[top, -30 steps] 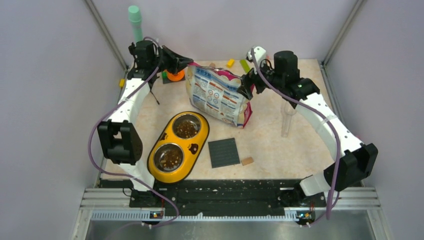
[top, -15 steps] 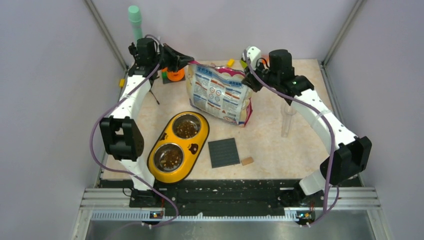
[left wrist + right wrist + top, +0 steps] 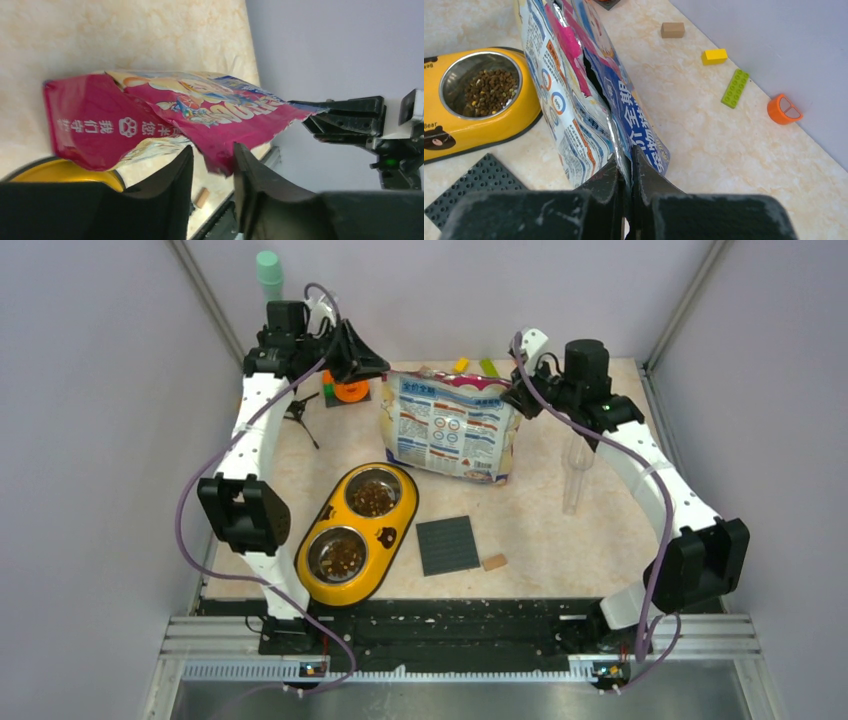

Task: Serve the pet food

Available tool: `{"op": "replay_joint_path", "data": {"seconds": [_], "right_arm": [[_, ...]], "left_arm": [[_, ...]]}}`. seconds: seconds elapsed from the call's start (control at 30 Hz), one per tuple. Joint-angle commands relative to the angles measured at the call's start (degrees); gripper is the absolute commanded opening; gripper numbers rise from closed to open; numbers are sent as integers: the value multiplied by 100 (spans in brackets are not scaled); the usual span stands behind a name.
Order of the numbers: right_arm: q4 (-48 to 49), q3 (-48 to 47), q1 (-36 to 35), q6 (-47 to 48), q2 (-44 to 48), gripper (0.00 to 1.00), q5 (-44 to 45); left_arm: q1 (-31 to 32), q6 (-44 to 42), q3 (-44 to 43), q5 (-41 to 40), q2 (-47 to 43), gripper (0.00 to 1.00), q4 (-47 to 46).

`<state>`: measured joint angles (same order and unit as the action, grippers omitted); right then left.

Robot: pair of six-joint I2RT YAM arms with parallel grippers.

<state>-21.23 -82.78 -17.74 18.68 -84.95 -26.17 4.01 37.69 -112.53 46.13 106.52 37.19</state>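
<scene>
The pet food bag (image 3: 450,428) stands at the back of the table, its printed back facing the camera. My right gripper (image 3: 513,400) is shut on its right top edge; the right wrist view shows the foil seam of the bag (image 3: 589,100) pinched in that gripper (image 3: 628,161). My left gripper (image 3: 376,364) is at the bag's left top corner. It (image 3: 213,161) is open, with the pink torn corner of the bag (image 3: 175,115) hanging between the fingers, close to the right one. Brown pet food (image 3: 372,498) lies in both cups of the yellow double bowl (image 3: 390,536).
A dark grey studded plate (image 3: 447,545) and a small tan block (image 3: 494,562) lie right of the bowl. A clear tube (image 3: 575,475) stands under the right arm. An orange piece (image 3: 350,390), a green cylinder (image 3: 269,275) and loose bricks (image 3: 735,88) sit along the back wall.
My right gripper closed on the bag's edge. The bag swung upright and squarer to the camera. My left gripper rose and its fingers came apart off the bag's corner.
</scene>
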Motion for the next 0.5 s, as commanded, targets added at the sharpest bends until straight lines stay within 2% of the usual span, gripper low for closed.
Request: {"op": "replay_joint_path", "data": {"seconds": [0.0, 0.03, 0.1, 0.23, 0.37, 0.47], "right_arm": [[947, 43, 319, 303, 637, 0, -128], [879, 40, 337, 327, 625, 0, -202], [737, -14, 368, 397, 611, 0, -326], [611, -13, 414, 591, 635, 0, -823], [666, 83, 441, 614, 695, 0, -1090], [546, 124, 454, 727, 690, 0, -1477]], "left_arm": [[-39, -2239, -496, -47, -664, 49, 807], [14, -2493, -453, -173, -773, 55, 866], [136, -2929, -370, -415, -994, 61, 868], [636, -3883, -298, -944, -1336, 63, 599], [1378, -5096, -443, -1451, -1271, 64, 323], [1738, -5883, -232, -1770, -1249, 64, -210]]}}
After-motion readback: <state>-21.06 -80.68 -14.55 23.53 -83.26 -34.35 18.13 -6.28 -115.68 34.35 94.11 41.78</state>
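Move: The pet food bag stands with its middle about 12 cm right, 4 cm back and 14 cm below the left gripper, whose barely parted fingers are still at its left top corner. The orange tape measure lies some 15 cm ahead and 12 cm left of that gripper, the far food bowl about 13 cm back and 4 cm left, both roughly 30 cm down. From the right gripper, shut on the other top corner, the bag's middle is about 12 cm left, 1 cm ahead and 11 cm below. Open the left gripper wide to let go of the bag's left top corner. Lift it about 7 cm while drawing it back as far, then swing it some 5 cm right, rolling it about 55 degrees around its own finger line, clockwise seen from behind the hand. Keep the right gripper shut on its corner, nearly in place. ##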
